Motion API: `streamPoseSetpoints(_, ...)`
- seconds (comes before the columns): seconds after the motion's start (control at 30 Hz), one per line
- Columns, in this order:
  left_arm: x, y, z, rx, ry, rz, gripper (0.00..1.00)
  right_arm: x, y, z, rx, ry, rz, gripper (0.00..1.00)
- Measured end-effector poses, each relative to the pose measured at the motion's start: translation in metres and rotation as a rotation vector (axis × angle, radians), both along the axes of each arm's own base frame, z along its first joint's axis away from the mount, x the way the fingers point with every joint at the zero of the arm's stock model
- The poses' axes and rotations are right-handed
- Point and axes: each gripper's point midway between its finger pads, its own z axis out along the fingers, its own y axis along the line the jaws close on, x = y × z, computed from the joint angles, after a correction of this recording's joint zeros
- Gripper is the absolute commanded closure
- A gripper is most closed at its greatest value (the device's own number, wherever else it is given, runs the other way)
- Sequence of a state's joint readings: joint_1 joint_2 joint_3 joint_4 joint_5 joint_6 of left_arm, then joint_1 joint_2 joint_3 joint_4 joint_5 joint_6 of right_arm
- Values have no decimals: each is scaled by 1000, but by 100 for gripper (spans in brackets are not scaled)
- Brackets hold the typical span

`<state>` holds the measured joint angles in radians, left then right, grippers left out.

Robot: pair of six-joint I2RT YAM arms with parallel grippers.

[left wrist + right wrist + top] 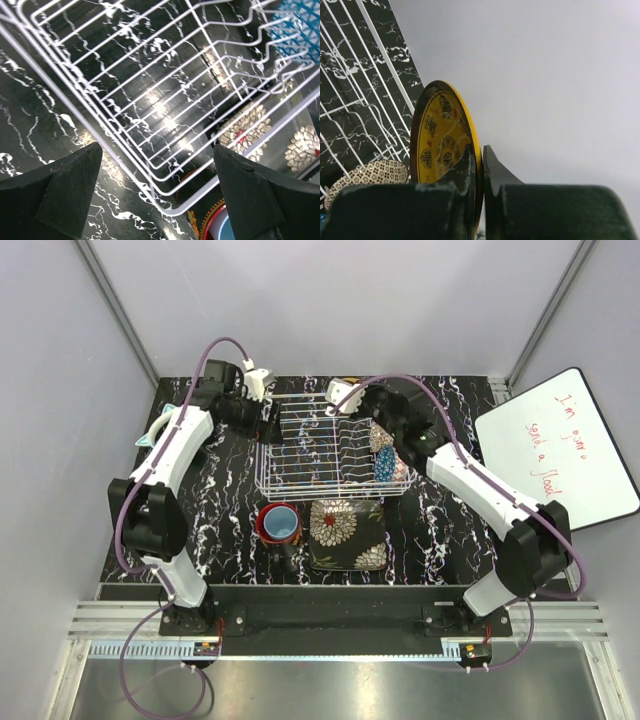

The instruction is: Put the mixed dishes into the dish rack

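Observation:
The white wire dish rack (320, 445) stands mid-table. My right gripper (481, 165) is shut on the rim of the mustard-yellow plate (440, 140), holding it on edge over the rack's right end (375, 415). Beside it in the rack lies the gold lattice bowl (370, 175). My left gripper (157, 190) is open with nothing between its fingers, just above the rack's left end (170, 207). The light blue cup (283, 522) sits inside the dark red-lined mug (266, 525) in front of the rack. The black flowered square plate (347, 534) lies flat next to them.
A blue patterned piece (386, 462) stands in the rack's right end. A whiteboard (560, 450) with red writing leans at the right wall. A teal object (150, 435) sits by the left arm. Grey walls close in the table.

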<state>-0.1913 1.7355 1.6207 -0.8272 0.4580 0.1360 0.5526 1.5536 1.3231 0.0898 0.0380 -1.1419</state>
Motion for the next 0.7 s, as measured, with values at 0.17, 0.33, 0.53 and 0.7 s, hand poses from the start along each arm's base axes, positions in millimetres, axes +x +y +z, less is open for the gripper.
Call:
streamPoseSetpoints(0.17,10,8,-9,-2,14,38,4,-22,20,7,-44,-3,66,100)
streamPoseSetpoints(0.33,18,7,-33,-2,73,54,4,-64,37,-15,-90,63,146,100)
streamPoseSetpoints(0.53,23,7,-42,-6,99,66,6,-94,39,-48,-143,146,185,100)
streamPoseSetpoints(0.7,23,6,-42,-9,103,70,10,-106,33,-73,-184,211,185,100)
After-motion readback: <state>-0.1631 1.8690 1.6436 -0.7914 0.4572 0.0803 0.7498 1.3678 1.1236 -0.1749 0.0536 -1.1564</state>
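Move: My right hand holds the yellow plate high over the far side of the dish rack. The rack's wavy tines lie about 9 cm back, 4 cm left and some 24 cm below it. The patterned bowl stands roughly 6 cm back and 4 cm right of this hand, the blue bowl 12 cm back and 5 cm right, both some 22 cm down. From my open left hand, the rack's left rail is about 9 cm straight below, and the tines are 3 cm back, 18 cm right, 13 cm down. Keeping the yellow plate pinched in shut fingers, I draw my right hand back about 10 cm and a little left, soon sinking some 7 cm towards the wavy tines. On the way I turn the hand slightly counter-clockwise and tip the fingers downward. My left hand, still open, lowers about 4 cm and eases slightly forward at the rack's left rail, then holds there. ##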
